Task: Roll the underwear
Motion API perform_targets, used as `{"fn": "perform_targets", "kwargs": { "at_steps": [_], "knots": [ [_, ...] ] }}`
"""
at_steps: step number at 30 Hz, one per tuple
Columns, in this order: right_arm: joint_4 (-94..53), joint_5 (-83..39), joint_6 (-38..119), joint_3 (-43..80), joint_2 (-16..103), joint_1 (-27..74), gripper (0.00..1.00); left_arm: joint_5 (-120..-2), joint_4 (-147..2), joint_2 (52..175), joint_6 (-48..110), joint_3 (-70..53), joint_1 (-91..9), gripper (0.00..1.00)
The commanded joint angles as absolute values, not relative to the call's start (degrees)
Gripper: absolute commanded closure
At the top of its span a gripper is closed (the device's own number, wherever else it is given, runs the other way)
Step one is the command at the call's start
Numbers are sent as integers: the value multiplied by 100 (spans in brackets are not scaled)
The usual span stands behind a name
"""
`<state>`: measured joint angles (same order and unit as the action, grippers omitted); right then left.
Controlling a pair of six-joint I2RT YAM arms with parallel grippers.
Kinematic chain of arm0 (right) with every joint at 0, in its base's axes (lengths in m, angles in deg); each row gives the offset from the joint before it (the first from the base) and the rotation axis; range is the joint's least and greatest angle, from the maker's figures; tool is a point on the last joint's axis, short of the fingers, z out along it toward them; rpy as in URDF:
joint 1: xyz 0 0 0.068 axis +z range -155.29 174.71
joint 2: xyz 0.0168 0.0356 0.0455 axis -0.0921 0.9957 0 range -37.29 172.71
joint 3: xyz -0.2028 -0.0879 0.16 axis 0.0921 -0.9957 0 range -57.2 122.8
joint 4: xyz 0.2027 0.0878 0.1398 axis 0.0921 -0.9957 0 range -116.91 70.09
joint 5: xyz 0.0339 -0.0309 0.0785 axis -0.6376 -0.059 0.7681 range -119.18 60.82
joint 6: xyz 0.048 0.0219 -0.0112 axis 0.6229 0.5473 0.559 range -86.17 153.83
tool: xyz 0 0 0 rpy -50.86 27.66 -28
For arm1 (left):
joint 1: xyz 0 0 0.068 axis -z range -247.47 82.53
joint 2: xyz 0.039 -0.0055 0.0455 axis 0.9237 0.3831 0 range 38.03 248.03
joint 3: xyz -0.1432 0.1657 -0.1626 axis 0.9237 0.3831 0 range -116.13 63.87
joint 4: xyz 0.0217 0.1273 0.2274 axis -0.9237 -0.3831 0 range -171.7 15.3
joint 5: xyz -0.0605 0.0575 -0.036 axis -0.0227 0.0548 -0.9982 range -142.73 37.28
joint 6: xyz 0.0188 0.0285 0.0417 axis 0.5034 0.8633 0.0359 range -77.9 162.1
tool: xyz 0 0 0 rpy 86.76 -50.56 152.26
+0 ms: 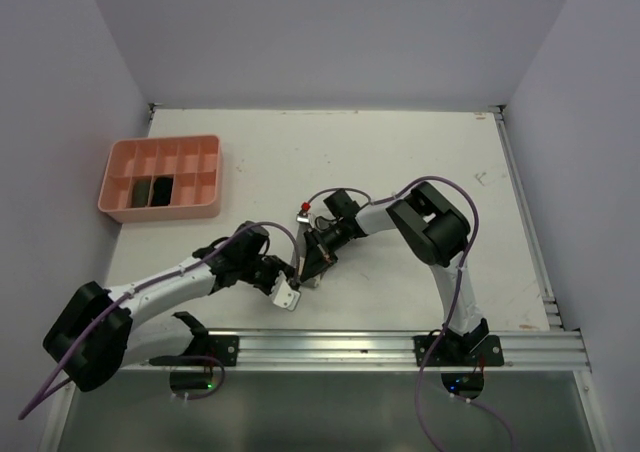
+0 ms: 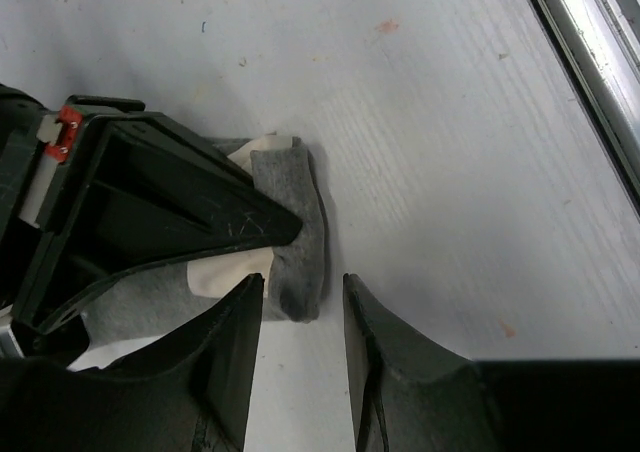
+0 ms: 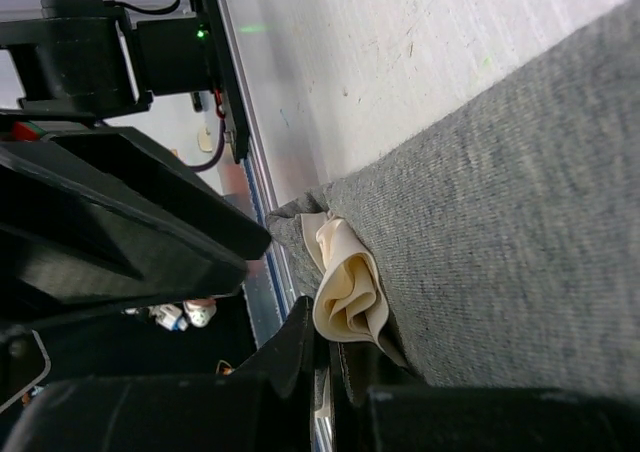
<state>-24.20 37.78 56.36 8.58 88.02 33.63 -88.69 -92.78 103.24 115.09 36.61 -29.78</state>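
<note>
A grey underwear piece (image 2: 296, 234) with a cream band (image 3: 350, 282) lies partly rolled on the white table, near the front rail. My right gripper (image 3: 338, 357) is shut on the rolled cream-and-grey edge; its black fingers (image 2: 190, 202) lie across the cloth. My left gripper (image 2: 302, 307) stands open, its tips just short of the roll's rounded end and straddling it without touching. From above, both grippers meet over the underwear (image 1: 308, 274), left gripper (image 1: 293, 287) from the left and right gripper (image 1: 318, 260) from the right. Most of the cloth is hidden under them.
A pink compartment tray (image 1: 160, 144) stands at the back left, with two dark pieces in its front cells (image 1: 152, 190). The metal front rail (image 1: 400, 347) runs close in front of the grippers. A red-tipped part (image 1: 302, 209) of the right wrist sticks up.
</note>
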Motion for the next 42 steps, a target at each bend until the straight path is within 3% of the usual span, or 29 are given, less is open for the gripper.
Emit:
{"fn": "perform_targets", "kwargs": {
  "at_steps": [1,7,15,19,20,25,29,37,42],
  "knots": [
    [-2254,2760,5545,836,9085,3356,100,-8464,-8349,10614,11286,3829,-2662,59],
    [-2272,2795,5554,880,9129,3356,100,-7972,-8050,11044,11154,3926,-2450,62],
    [-2465,2804,5405,942,9138,3356,100,-7514,-8392,11607,11022,3681,-2362,76],
    [-2623,2778,5326,995,9103,3347,100,-7408,-8822,11993,11022,3400,-2309,89],
    [-2693,2655,5282,1056,9059,3347,95,-7417,-9084,12055,10987,3312,-2300,99],
    [-2826,1908,5439,1179,8323,2953,57,-7785,-10184,12521,11066,2722,-2283,100],
    [-2606,1320,5756,1223,7636,2399,45,-8014,-10685,12670,11039,2530,-2283,100],
    [-2993,-499,5133,926,5835,1871,44,-8549,-11678,13592,10723,1643,-2475,100],
    [-3519,-782,4527,469,4432,1880,45,-9068,-12847,14814,10705,255,-2905,100]
  ]
}}
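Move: Just forward-right of the left hand lies the near end of the underwear, the grey fold over the cream roll: about 2 cm ahead, 3 cm right and 4 cm below. The right fingertips are shut on this end, so it sits at the right hand point, around 1 cm below. The rest of the flat underwear lies ahead, its middle some 5 cm forward and 1 cm right of the right hand. Taking over the hold on the folded near end, the open left fingers sink about 3 cm, slide forward some 2 cm and shut to pinch the fold. The right fingers then open, let go and swing off forward, up and to the right, some 25 cm in all. The left hand keeps its pinch, drawing a few centimetres to the right as its wrist tilts some 25 degrees. ##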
